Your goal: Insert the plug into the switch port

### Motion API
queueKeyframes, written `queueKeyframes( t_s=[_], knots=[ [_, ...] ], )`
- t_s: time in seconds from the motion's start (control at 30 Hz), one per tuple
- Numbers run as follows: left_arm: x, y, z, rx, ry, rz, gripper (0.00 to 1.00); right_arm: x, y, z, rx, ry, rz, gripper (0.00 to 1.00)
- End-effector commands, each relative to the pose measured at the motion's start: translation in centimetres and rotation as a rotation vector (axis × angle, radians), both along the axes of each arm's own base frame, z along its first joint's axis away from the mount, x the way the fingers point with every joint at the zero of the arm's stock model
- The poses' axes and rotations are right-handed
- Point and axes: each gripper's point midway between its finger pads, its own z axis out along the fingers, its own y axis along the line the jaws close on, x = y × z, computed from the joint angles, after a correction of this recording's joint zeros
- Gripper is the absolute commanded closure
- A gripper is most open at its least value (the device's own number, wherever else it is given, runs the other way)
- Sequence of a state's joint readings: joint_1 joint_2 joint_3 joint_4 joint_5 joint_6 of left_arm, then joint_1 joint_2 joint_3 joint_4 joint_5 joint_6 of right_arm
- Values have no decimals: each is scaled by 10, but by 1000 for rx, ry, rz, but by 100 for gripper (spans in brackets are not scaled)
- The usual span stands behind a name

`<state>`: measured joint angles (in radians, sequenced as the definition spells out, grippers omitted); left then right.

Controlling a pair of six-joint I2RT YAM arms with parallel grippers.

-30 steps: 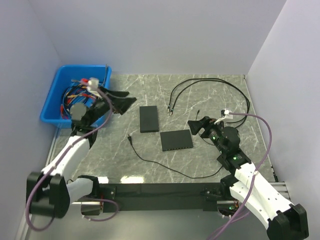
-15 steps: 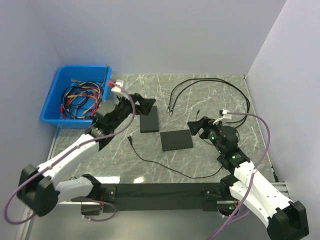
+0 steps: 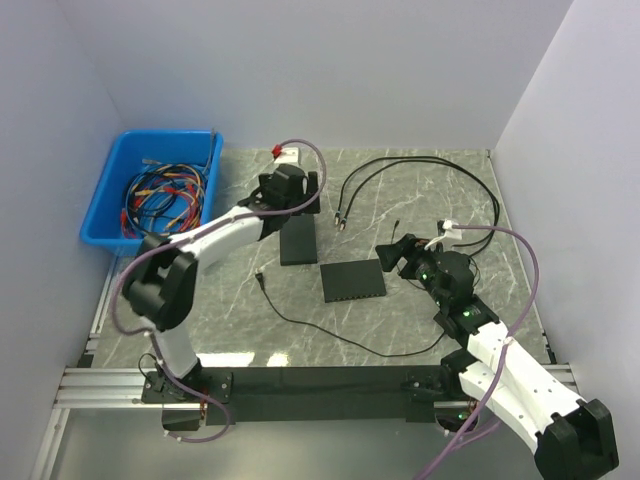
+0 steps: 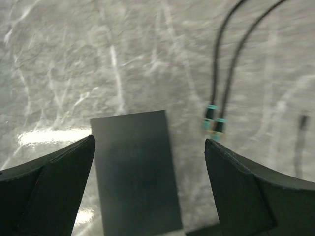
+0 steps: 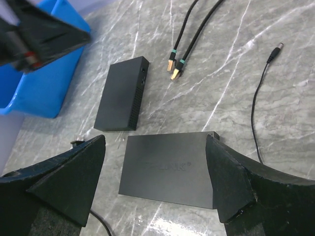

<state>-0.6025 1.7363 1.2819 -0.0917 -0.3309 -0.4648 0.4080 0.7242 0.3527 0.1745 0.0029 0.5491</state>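
Note:
The flat black switch (image 3: 353, 280) lies mid-table; it also shows in the right wrist view (image 5: 170, 169), between my fingers and below them. My right gripper (image 3: 392, 253) (image 5: 156, 138) is open and empty, just right of the switch. A black cable ends in two teal-collared plugs (image 3: 341, 219) (image 4: 212, 125) (image 5: 174, 67) on the marble. My left gripper (image 3: 300, 206) (image 4: 150, 141) is open and empty, above a smaller black box (image 3: 298, 238) (image 4: 135, 172) (image 5: 120, 93), with the plugs to its right.
A blue bin (image 3: 120, 205) of coloured wires stands at the far left (image 5: 44, 81). A thin black power lead (image 3: 320, 330) runs along the front; its barrel plug (image 5: 278, 48) lies right of the switch. White walls close in the sides and the back.
My left arm has swung right from over the blue bin to above the smaller black box. My right arm has barely moved.

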Motion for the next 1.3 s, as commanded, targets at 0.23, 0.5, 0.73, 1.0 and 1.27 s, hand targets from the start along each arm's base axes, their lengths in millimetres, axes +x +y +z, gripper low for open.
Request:
queueKeyframes(
  t_s=[0.23,0.5,0.73,1.0,1.27],
  knots=[
    [39,51,-82,57,205,121,1,7,4,6,-8,-1,-2,12],
    [34,39,-106,20,247,52,1,9,7,2,-12,23,6,12],
    [24,25,-117,-37,258,0,0,10,6,0,-19,31,1,12],
    [16,11,-126,-41,282,-45,0,11,6,-3,-25,42,-4,12],
    [1,-41,-120,-44,254,-217,1,11,5,-4,-30,41,-9,13]
  ],
)
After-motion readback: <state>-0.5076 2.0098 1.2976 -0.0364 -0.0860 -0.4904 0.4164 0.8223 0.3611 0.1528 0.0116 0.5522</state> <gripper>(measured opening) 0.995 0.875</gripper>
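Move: The left hand hovers over the far half of the Mercury switch: its middle lies about 14 cm below, 3 cm back and level sideways. The gold cable ends are some 10 cm right and 2 cm ahead of the hand; the TP-Link switch lies 14 cm right and 14 cm back, the pronged plug 9 cm left and 13 cm back. From the right hand the Mercury switch lies roughly 12 cm ahead, 21 cm left and 16 cm below. Down fast by some 10 cm, swinging about 7 cm left and a little forward while the fingers tip about 15 degrees further down, the left hand then sweeps back right by 7 cm, sinking slightly, to straddle the far end of the Mercury switch with open fingers, the left finger coming against its left side. The right hand, open, sinks 3 cm. ##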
